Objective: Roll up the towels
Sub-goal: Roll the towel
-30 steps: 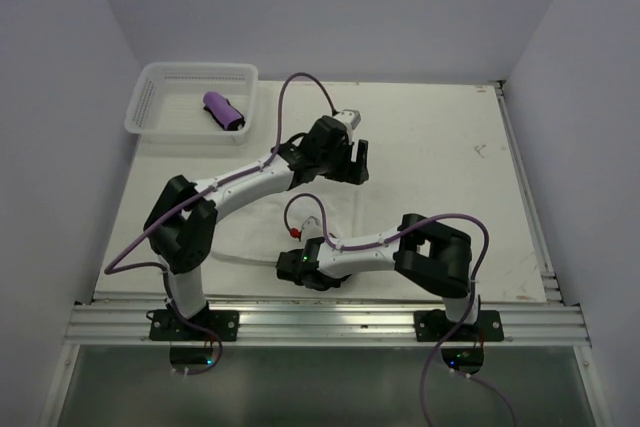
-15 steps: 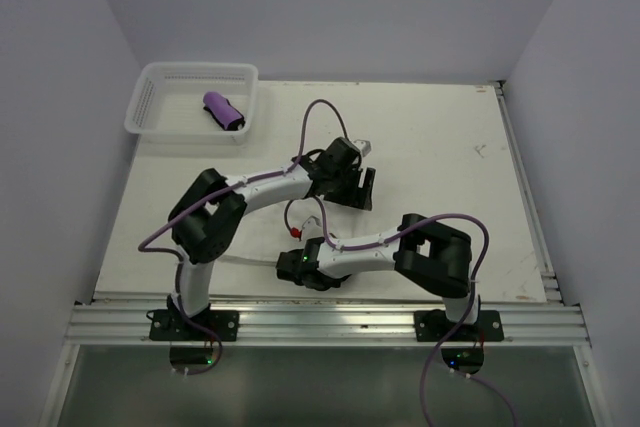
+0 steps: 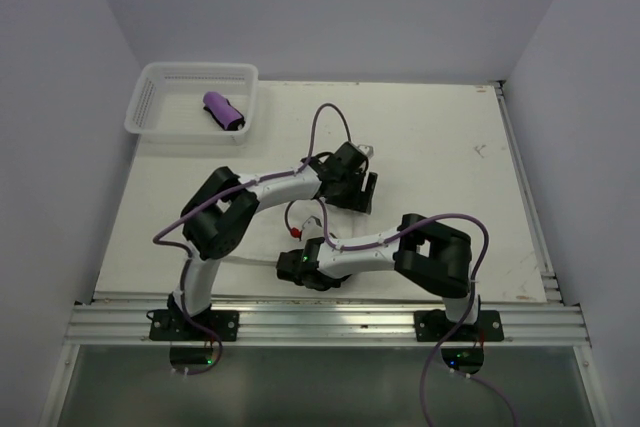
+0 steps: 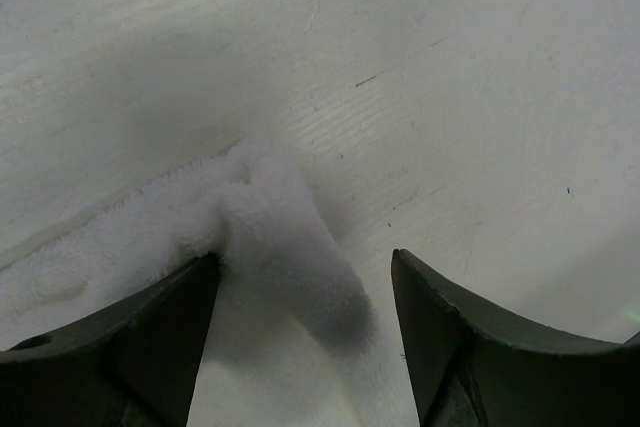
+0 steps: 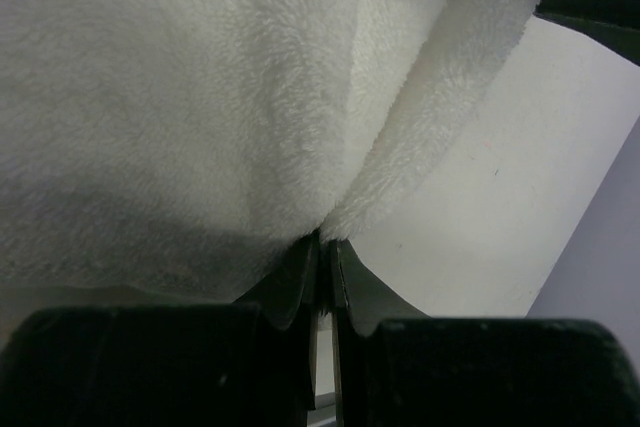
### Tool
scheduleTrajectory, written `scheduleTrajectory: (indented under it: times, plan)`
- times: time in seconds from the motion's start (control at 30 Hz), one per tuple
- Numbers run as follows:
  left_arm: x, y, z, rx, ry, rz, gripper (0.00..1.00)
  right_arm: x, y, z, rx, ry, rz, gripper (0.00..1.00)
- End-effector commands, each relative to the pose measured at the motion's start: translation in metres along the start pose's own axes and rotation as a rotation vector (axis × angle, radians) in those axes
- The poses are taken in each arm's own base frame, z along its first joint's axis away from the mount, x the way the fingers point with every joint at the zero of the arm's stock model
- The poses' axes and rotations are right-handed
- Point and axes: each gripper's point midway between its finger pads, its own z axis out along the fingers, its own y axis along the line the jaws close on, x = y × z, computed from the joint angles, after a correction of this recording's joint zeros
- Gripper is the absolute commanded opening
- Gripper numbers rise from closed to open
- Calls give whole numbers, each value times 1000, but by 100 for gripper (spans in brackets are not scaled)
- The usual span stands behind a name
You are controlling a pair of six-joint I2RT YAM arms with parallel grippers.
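The purple towel (image 3: 224,112) lies rolled up in the white mesh basket (image 3: 150,97) at the far left. The white towel (image 5: 200,97) lies on the table between the arms and blends into the table top in the top view. My left gripper (image 3: 362,192) is open, low over the table, with its jaws either side of a raised fold of the white towel (image 4: 285,237); the left fingertip (image 4: 195,292) touches the pile. My right gripper (image 3: 283,265) is shut on the white towel, pinching an edge where two layers meet (image 5: 325,237).
The table (image 3: 440,147) is white with a metal rail (image 3: 330,322) along its near edge. Purple cables loop above both arms. Grey walls close in the left, the right and the back.
My left arm has folded back, bringing its open gripper nearer and down over the towel fold. The right arm and the purple towel have not moved.
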Motion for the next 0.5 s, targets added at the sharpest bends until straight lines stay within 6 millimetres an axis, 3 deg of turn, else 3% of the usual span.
scheduleTrajectory:
  times: [0.0,0.13,0.17,0.27,0.47]
  plan:
    - [9,6,26,-81,24,6,74,7,12,7,-19,26,39,0]
    - [27,16,45,-163,68,30,64,6,13,5,-10,18,35,0]
    - [35,22,51,-198,86,34,55,7,12,5,-6,21,26,0]
    - [44,35,56,-258,105,47,42,7,14,3,3,15,15,0]
    - [55,51,58,-346,145,93,34,8,12,0,2,8,13,0]
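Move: The white towel's folded far right corner lies almost between the left hand's open fingers, about 1 cm ahead and some 2 cm below. The towel's middle is roughly 16 cm to that hand's left and 7 cm back. The near spot of the same edge, shut in the right fingers, is about 13 cm back and 1 cm left of the left hand. From the right hand the corner lies some 13 cm ahead and 3 cm right. Forward and to the right, sinking a little, the left hand eases about 3 cm down onto the towel's far right corner, tilting under 10 degrees. Its fingers close to about half their starting gap, taking the thick folded edge between the tips. The right hand stays put and keeps its pinch on the towel's near edge. ##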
